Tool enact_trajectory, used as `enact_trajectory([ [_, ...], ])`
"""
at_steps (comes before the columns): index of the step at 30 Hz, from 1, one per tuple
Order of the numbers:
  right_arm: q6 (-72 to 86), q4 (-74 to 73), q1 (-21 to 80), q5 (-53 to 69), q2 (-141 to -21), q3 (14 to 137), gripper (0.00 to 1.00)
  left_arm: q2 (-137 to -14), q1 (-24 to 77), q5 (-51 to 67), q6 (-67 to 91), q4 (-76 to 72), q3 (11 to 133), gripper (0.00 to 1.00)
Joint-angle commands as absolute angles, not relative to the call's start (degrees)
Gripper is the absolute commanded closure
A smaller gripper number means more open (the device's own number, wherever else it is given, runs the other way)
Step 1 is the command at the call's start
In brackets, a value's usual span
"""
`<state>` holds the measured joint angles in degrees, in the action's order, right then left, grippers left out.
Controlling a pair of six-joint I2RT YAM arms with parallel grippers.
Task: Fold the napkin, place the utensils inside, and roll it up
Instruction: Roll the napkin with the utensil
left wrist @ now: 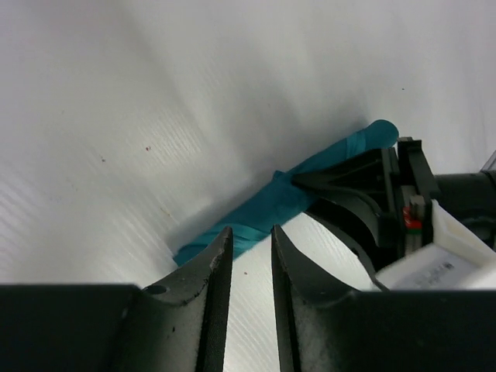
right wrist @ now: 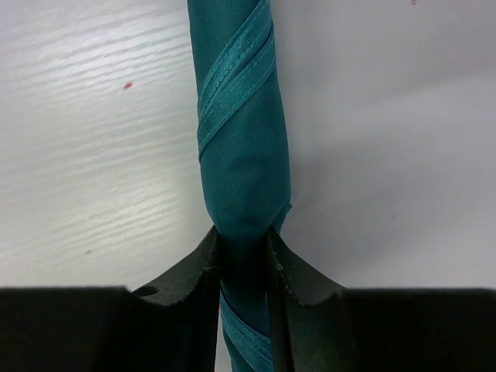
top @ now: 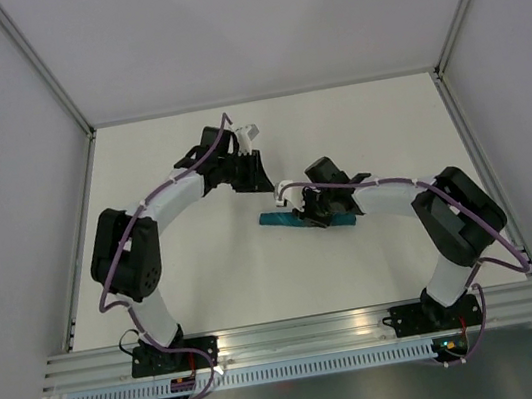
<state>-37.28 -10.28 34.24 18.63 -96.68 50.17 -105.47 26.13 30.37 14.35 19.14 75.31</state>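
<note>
The teal napkin (top: 277, 219) lies on the white table as a tight roll. In the right wrist view the napkin (right wrist: 240, 147) runs straight away from me, its hem spiralling around it. My right gripper (right wrist: 242, 236) is shut on the roll near its middle, a finger pressed on each side. In the overhead view that right gripper (top: 317, 214) covers the roll's middle. My left gripper (top: 259, 182) hovers just behind the roll without touching it. Its fingers are narrowly open, and part of the napkin shows between their tips. From the left gripper (left wrist: 252, 232) the napkin (left wrist: 283, 200) lies beyond the fingertips. The utensils are out of view.
White walls and metal frame posts enclose the table (top: 196, 271) on three sides. A metal rail (top: 307, 333) carrying both arm bases runs along the near edge. The right arm's black gripper body (left wrist: 372, 201) fills the right side of the left wrist view.
</note>
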Motion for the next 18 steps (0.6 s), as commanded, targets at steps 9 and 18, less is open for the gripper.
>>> enact_trajectory([
  [9,-19.1,-20.4,32.9,7.1,-111.0,60.4,0.78,-88.3,26.4,20.5,21.8,19.7,67.3,0.69],
  [18,-7.5,-25.0,31.9,7.9,-121.4,75.9,0.78,-73.9,26.4,20.2,21.3,22.1,63.4,0.66],
])
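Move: The right gripper holds the rolled napkin low on the table; the roll's middle lies about 2 cm to its left, its left end some 12 cm left and 3 cm ahead, its right end about 7 cm right and 1 cm back. The open table spot the roll goes to is roughly 9 cm ahead and 3 cm left. From the empty left gripper, the roll's middle lies around 7 cm back, 9 cm right and 9 cm below. Keep the right gripper's pinch on the rolled napkin and carry it forward, veering left, about 9 cm out at the same low height, while turning the wrist clockwise some 25 degrees. Meanwhile raise the empty left gripper up and away from the roll, drawing it back and left, with its fingers held part-open. ##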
